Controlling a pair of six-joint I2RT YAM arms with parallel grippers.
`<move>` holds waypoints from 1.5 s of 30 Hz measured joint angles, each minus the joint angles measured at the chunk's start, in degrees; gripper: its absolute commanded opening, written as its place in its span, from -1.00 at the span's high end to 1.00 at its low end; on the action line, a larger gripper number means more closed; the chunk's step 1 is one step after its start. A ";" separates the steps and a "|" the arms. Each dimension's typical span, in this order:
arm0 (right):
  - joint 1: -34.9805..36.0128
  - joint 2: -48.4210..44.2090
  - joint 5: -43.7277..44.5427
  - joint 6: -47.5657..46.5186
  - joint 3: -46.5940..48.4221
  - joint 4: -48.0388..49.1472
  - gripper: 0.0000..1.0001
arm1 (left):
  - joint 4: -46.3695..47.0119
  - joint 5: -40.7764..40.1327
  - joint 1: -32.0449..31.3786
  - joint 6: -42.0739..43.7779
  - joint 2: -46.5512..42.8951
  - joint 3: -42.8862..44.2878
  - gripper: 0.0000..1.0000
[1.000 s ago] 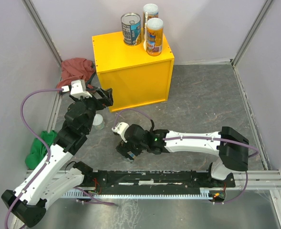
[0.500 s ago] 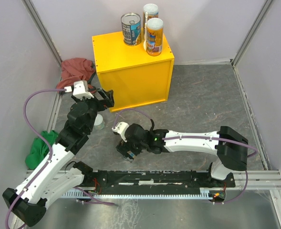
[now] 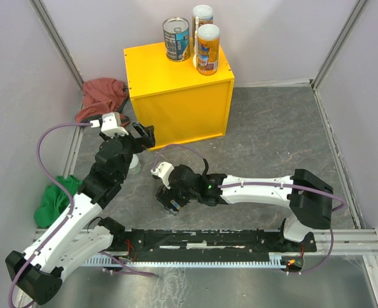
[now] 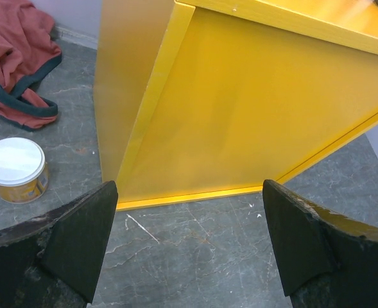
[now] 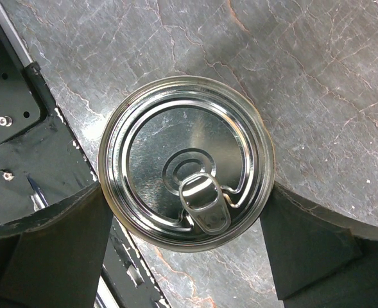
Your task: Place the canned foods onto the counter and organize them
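Note:
The counter [image 3: 179, 102] is a yellow box with a blue-labelled tin [image 3: 176, 38] and two orange-labelled cans [image 3: 208, 49] [image 3: 202, 16] standing on its top. On the floor near the arm bases stands a silver-topped tin [image 5: 185, 160]. My right gripper [image 5: 185, 212] comes down over it, both fingers against its sides. In the top view that gripper [image 3: 171, 200] hides the tin. My left gripper [image 4: 189, 244] is open and holds nothing, facing the counter's front [image 4: 240, 128]. A short white-lidded can [image 4: 14, 169] [image 3: 133, 164] stands on the floor to its left.
A red cloth [image 3: 102, 95] lies left of the counter and a green cloth [image 3: 54, 199] lies by the left wall. The black base rail [image 3: 201, 240] runs just in front of the silver-topped tin. Grey floor stretches to the right of the counter.
My right gripper's jaws have closed in onto the silver-topped tin. My left gripper has shifted slightly down.

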 measured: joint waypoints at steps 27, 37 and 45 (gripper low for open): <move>-0.35 -4.11 5.16 0.48 -1.88 -4.22 0.97 | 1.25 -1.29 0.00 -0.66 -1.40 -1.25 -0.99; -0.35 -6.47 7.50 0.04 -1.88 -7.45 0.97 | 1.27 -1.33 0.00 -1.33 -2.64 -2.34 -0.99; -0.35 -9.25 9.55 -0.94 -1.84 -9.90 0.97 | 1.31 -1.31 0.00 -1.92 -2.62 -2.38 -0.99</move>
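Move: The right hand already has the can between its fingers. The free front-middle spot on the yellow box lies about 27 cm ahead of it, 3 cm to the right and 24 cm up. On the box, the blue can stands some 33 cm ahead and 4 cm right of this hand, and the orange jar 28 cm ahead and 11 cm right; on the counter the white-lidded jar is 12 cm ahead and 12 cm left. From the left hand that spot is roughly 12 cm ahead, 10 cm right and slightly above. Keeping its grip around the can's sides, the right hand barely stirs at first, then carries the can about 5.5 cm to the right over the counter, away from the left arm, with a slight drift forward towards the yellow box. The rise comes mostly late, some 2.5 cm in all and still going on at the end, while the wrist turns about 10 degrees, partly clockwise and partly tipping the fingers less steeply down. ##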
